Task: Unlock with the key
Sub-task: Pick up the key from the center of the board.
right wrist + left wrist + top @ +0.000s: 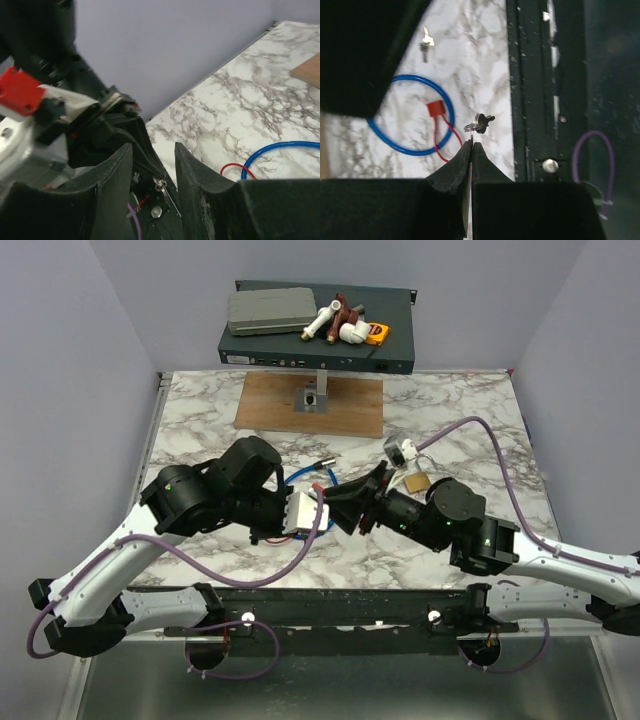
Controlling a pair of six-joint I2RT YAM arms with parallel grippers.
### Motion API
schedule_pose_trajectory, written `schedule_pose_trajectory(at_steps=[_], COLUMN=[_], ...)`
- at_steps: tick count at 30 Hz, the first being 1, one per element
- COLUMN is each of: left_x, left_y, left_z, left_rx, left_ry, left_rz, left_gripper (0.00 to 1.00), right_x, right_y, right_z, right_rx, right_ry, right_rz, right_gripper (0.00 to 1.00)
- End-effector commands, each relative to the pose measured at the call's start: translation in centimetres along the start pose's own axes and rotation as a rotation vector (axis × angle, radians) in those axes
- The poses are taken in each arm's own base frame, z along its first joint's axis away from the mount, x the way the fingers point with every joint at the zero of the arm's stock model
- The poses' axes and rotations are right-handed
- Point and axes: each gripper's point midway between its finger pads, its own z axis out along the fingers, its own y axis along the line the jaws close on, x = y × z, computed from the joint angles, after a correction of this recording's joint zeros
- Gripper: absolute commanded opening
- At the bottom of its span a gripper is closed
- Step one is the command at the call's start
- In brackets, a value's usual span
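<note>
In the left wrist view my left gripper (pixel 471 145) is shut, and the small silver key (pixel 479 123) sticks out from its tips above the marble. A thin red strap (pixel 445 139) with a red tag (pixel 436 108) lies on the marble. In the right wrist view the key (pixel 161 186) hangs between the fingers of my open right gripper (pixel 153 148), which do not touch it. From above, the left gripper (pixel 330 507) and the right gripper (pixel 348 506) meet tip to tip at mid-table. A brass padlock (pixel 418 482) lies just behind the right arm.
A blue cable loop (pixel 415 115) lies on the marble under the grippers, with a small silver metal piece (pixel 425 44) beyond it. A wooden board (pixel 310 405) with a metal fixture sits at the back. Behind it is a black box (pixel 315 335) carrying several objects.
</note>
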Motion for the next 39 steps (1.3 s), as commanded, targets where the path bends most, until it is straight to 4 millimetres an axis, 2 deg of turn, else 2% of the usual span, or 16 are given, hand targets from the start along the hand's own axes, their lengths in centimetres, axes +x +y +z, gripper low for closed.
schedule_pose_trajectory(at_steps=[1, 5, 9, 14, 19, 28, 39], left_x=[1.1, 0.7, 1.2, 1.3, 1.4, 1.4, 0.8], left_y=[-4.7, -5.2, -5.6, -5.6, -5.3, -5.1, -4.6], left_z=[-1.1, -1.5, -1.4, -1.4, -1.3, -1.3, -1.6], left_rx=[0.216, 0.24, 0.251, 0.25, 0.235, 0.224, 0.201], left_ry=[0.062, 0.059, 0.064, 0.064, 0.065, 0.063, 0.037], left_rz=[-0.123, -0.136, -0.146, -0.154, -0.153, -0.158, -0.167], left_gripper=[0.0, 0.0, 0.0, 0.0, 0.0, 0.0, 0.0], right_x=[2.6, 4.9, 6.8, 8.2, 9.0, 10.1, 10.4], right_y=[3.5, 4.7, 4.9, 5.0, 5.5, 5.3, 4.4], right_z=[-0.5, -0.8, -0.8, -0.5, 0.0, 1.2, 1.3], right_rx=[-0.25, -0.341, -0.371, -0.394, -0.417, -0.395, -0.359], right_ry=[0.145, 0.258, 0.324, 0.363, 0.392, 0.43, 0.409], right_rz=[-0.179, -0.202, -0.191, -0.167, -0.155, -0.15, -0.148], right_gripper=[0.42, 0.41, 0.41, 0.4, 0.36, 0.22, 0.17])
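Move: The key hangs from the left hand's shut fingertips, about 2 cm to their right and 2 cm below, level with them front to back. From the right hand's part-open fingers it lies about 4 cm left, 2 cm back and 7 cm down. From the right hand, the blue cable loop is about 12 cm ahead and 5 cm left, the red cord about 6 cm ahead and 8 cm left, both on the table some 33 cm below. Down, back and to the left in nearly equal parts, some 12 cm in all, the right hand swings in towards the key, turning about 30 degrees counter-clockwise, then narrows its fingers around the key just below the left fingertips. The left hand first draws back about 5 cm and slightly left, tilting some 15 degrees, then holds nearly still, keeping its shut grip. ##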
